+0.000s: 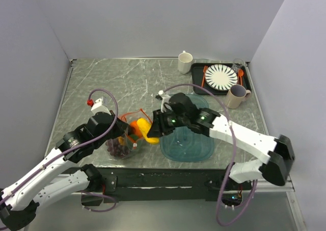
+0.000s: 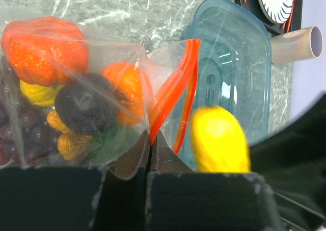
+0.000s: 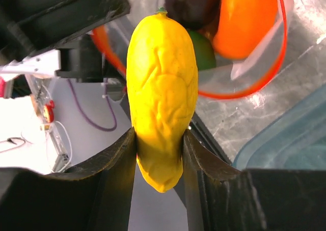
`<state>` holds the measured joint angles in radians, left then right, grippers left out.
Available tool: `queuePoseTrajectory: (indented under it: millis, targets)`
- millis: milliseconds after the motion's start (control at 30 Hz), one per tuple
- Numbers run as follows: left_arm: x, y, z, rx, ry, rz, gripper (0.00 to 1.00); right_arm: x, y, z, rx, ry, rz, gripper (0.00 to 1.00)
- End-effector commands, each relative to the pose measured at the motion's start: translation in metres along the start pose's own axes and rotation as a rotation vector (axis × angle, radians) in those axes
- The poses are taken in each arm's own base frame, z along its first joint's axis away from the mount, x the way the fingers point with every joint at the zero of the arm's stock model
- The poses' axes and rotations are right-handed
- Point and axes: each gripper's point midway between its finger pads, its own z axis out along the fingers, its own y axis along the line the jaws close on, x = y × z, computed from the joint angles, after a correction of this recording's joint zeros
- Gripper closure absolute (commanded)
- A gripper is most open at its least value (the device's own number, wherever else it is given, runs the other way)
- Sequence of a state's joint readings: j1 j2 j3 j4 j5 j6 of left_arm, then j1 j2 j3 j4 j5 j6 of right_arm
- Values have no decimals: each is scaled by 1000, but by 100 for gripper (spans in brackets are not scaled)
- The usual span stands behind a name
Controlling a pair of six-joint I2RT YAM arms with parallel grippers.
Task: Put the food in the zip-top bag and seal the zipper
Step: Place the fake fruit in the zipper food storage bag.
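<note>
The clear zip-top bag [image 2: 117,62] lies near the table's front edge. In it are an orange round [image 2: 43,50], a dark plum [image 2: 81,108], purple grapes [image 2: 23,126] and a green piece [image 3: 204,50]. My left gripper [image 2: 151,134] is shut on the orange-red zipper [image 2: 173,93] at the bag's mouth and holds it up. My right gripper [image 3: 159,134] is shut on a long yellow fruit [image 3: 162,78] and holds it just beside the open mouth, its tip towards the bag. In the top view the yellow fruit [image 1: 147,131] sits right of the bag [image 1: 122,144].
A translucent teal tray [image 1: 188,144] lies right of the bag, under my right arm. At the back right a black tray holds a striped plate [image 1: 221,77] and orange cutlery. A white mug [image 1: 185,62] and a beige mug [image 1: 236,96] stand nearby.
</note>
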<state>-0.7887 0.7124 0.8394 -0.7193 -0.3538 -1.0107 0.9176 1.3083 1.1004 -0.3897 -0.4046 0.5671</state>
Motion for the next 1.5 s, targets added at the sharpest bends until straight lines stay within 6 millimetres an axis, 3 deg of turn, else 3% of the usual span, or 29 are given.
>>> queuePoseTrajectory:
  millis: [0,33,100,167,200,367,500,767,867,933,1067,1333,1467]
  targets:
    - [-9,-12,-6,54,-25,-17,99,-13,-2,15,36,36,-67,99]
    - [-9,-12,-6,57,-23,-14,99,-25,-3,14,73,18,-83,99]
    - [-8,-14,-6,67,-18,-12,99,-18,-13,24,101,80,-115,98]
    - [-7,-13,-6,63,-17,-9,99,-22,-9,28,89,114,-155,98]
    - [-8,-13,-6,61,-17,-7,99,-13,-18,37,110,169,-139,98]
    - [-6,-12,-5,59,-14,-4,99,-24,-13,48,113,223,-179,97]
    - [-9,-15,-6,66,-23,-6,99,-30,-25,62,172,236,-146,97]
    - [-7,-17,-4,69,-10,-3,99,-63,-6,79,118,86,-80,87]
    - [-9,-19,-5,82,-17,-9,99,-68,0,86,83,54,-49,86]
    - [-9,-19,-6,81,-18,-12,99,-66,-2,91,85,61,-31,76]
    - [-11,-16,-8,71,-26,-4,99,-61,-13,100,140,69,-24,70]
    - [-14,-18,-11,89,-38,-14,99,-79,-15,108,218,-55,50,71]
    - [-14,-17,-12,86,-42,-16,99,-87,-3,112,149,-137,96,70]
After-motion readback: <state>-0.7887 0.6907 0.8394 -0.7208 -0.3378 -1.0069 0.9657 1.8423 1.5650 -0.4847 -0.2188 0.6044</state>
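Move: The yellow squash is already pinched in the right fingers; the bag's open mouth that it is bound for lies about 7 cm to the left, 5 cm ahead and roughly 6 cm below this hand. The orange fruit showing in the mouth is about 7 cm left, 6 cm ahead and 12 cm down; the teal tray's middle is some 17 cm right, 9 cm ahead and 18 cm below. From the left hand, the bag mouth's middle is about 5 cm right, 1 cm ahead and 6 cm lower. The yellow squash, still gripped by the right hand, goes end-first into the bag mouth: left about 9 cm and forward nearly as far, sinking some 5 cm, with a brief rise and second dip on the way. The fingers tip about 15 degrees more steeply down, then ease back a little, and reach in under the zipper lip without opening. The left hand stays put, still pinching the zipper edge. ##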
